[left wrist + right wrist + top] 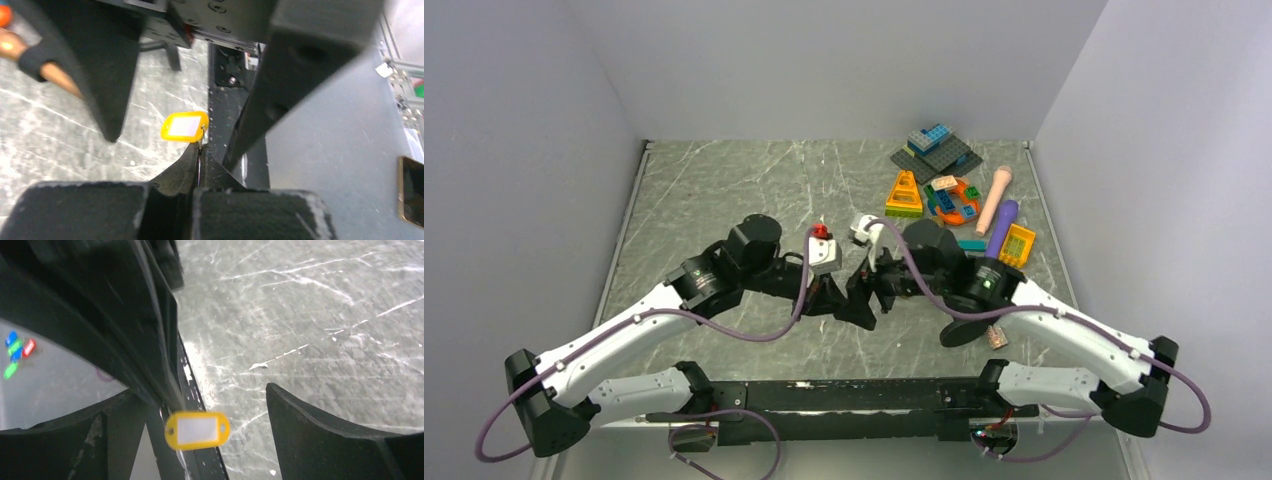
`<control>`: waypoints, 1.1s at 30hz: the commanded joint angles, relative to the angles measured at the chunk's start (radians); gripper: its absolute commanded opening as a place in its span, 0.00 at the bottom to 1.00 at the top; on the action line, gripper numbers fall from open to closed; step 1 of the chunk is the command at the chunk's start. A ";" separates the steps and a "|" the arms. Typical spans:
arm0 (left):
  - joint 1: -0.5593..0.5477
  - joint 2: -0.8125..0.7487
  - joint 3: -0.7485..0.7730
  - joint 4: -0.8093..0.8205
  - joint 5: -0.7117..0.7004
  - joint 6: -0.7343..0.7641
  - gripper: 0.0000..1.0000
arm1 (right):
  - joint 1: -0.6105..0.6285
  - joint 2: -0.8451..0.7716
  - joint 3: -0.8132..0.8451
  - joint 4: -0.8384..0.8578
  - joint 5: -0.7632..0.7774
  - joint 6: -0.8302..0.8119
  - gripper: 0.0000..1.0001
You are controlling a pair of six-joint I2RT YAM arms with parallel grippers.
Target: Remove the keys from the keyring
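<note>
My left gripper is shut on the keyring, a thin metal wire that shows as a sliver between the pads. A yellow tag with a white label hangs from the ring just past the fingertips. My right gripper stands open around that yellow tag, with neither finger touching it. Its two dark fingers loom on either side in the left wrist view. From above, the left gripper and right gripper meet tip to tip at mid table. The keys are hidden from every view.
Toys crowd the back right: a brick plate, an orange triangle, a pink microphone, a purple stick and a yellow piece. A black round base lies by the right arm. Grey walls enclose the marbled table.
</note>
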 commanded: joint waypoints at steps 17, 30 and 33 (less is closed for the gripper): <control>0.103 -0.083 -0.006 0.217 -0.150 -0.181 0.00 | 0.006 -0.408 -0.342 0.617 0.135 0.396 0.74; 0.138 -0.115 -0.016 0.246 -0.116 -0.207 0.00 | 0.004 -0.299 -0.296 0.676 0.132 0.396 0.47; 0.140 -0.114 -0.017 0.250 -0.112 -0.207 0.00 | 0.004 -0.287 -0.290 0.676 0.127 0.391 0.46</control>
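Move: The keyring's yellow tag sticks out of the shut left fingertips, about 3 cm right of the left hand point, 1 cm ahead and 1 cm lower. It sits between the open right fingers, practically at their hand point and perhaps 1 cm above it. From the right hand, on the table some 25 cm below, the black stand's round base lies about 24 cm right and 3 cm ahead, and the brown microphone about 15 cm right and 18 cm ahead. The keyring stays pinched in the left fingers, which carry it about 5 cm forward and as far up, with a small counter-clockwise turn. The open right hand backs off it to the right and up while its fingers tilt up some 35 degrees to nearly level, then comes back left about 5 cm and slightly down towards the left fingertips, closing to around half open. ##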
